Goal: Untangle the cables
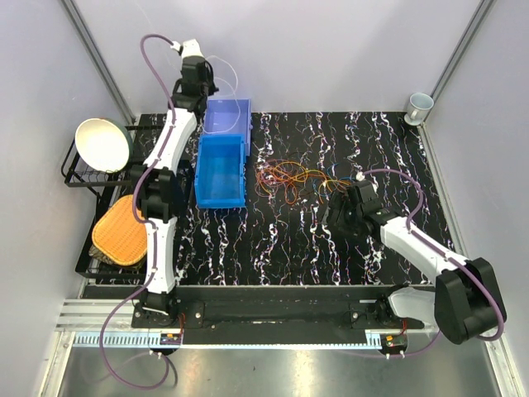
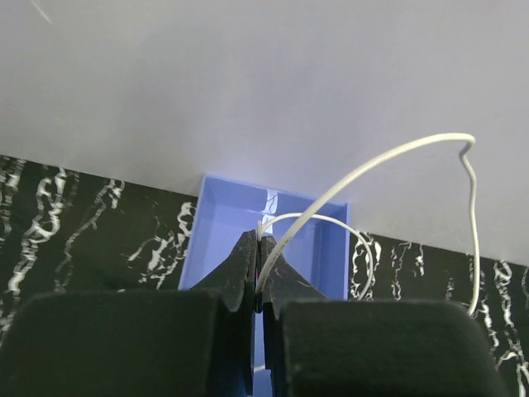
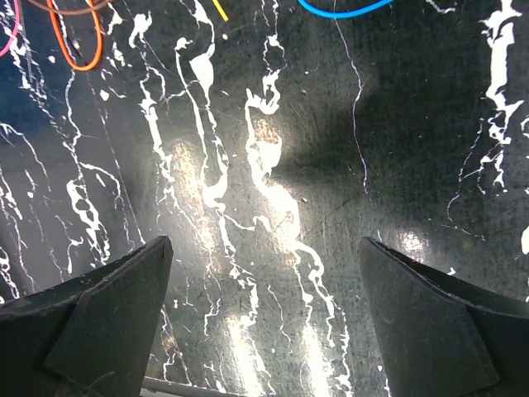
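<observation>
The cables [image 1: 293, 178] lie as a loose tangle of orange, red, yellow and brown loops on the black marbled table, right of the blue bins. My left gripper [image 1: 207, 89] is raised at the back over the pale blue bin [image 2: 223, 217]. The left gripper [image 2: 259, 236] is shut on a thin white cable [image 2: 372, 161] that arcs up and right from the jaws. My right gripper [image 1: 340, 213] hovers just right of the tangle. The right gripper [image 3: 264, 248] is open over bare table, with an orange loop [image 3: 78, 51] and a blue wire [image 3: 343, 10] at the top of its view.
A deeper blue bin [image 1: 221, 169] stands in front of the pale one. At the left, a black rack [image 1: 74, 174] holds a white bowl [image 1: 103, 145] and an orange woven pad [image 1: 120, 231]. A white mug [image 1: 419, 106] sits in the far right corner.
</observation>
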Motion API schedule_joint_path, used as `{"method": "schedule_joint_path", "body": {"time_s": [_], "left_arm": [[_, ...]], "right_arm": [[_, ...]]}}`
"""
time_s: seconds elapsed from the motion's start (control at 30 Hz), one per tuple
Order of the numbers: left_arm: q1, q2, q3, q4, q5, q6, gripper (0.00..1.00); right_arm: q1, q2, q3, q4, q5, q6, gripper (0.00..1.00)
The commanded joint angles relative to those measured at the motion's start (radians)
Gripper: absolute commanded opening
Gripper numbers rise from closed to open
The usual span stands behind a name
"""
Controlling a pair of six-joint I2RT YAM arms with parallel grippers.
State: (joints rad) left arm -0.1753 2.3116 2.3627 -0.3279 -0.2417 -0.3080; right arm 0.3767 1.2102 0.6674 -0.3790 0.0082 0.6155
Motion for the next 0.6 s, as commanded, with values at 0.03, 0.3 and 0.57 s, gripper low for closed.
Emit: {"method": "schedule_joint_path", "body": {"time_s": [0.03, 0.3, 0.57], "left_arm": [[-0.001, 0.068, 0.023, 0.082, 0.035, -0.025, 0.01], [0.0, 0.074, 0.018, 0.102, 0.025, -0.025, 0.02], [-0.013, 0.043, 0.032, 0.038, 0.026, -0.014, 0.99]], "right_arm": [[-0.001, 0.025, 0.034, 0.052, -0.028, -0.019, 1.0], [-0.001, 0.038, 0.034, 0.057, -0.028, -0.017, 1.0], [-0.001, 0.037, 0.038, 0.058, -0.042, -0.01, 1.0]]}}
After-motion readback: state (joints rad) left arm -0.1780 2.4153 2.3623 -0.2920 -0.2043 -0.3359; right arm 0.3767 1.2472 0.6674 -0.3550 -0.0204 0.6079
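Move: The left hand, shut on the white cable, is above the purple bin: the bin's middle lies about 5 cm ahead, 2 cm to its right and some 24 cm below. The blue bin is roughly 13 cm back and 1 cm to the right of the hand, about as far below; the tangled cables are 14 cm back and 22 cm right. From the right hand, the purple bin is about 42 cm ahead, 29 cm left and 4 cm lower. Downward, with only a slight forward drift, the left hand lowers the white cable about 6 cm towards the purple bin, its fingers dipping some 5 degrees. It then stops, still above the bin, and spreads its fingers from shut to fully open, letting go of the cable. ##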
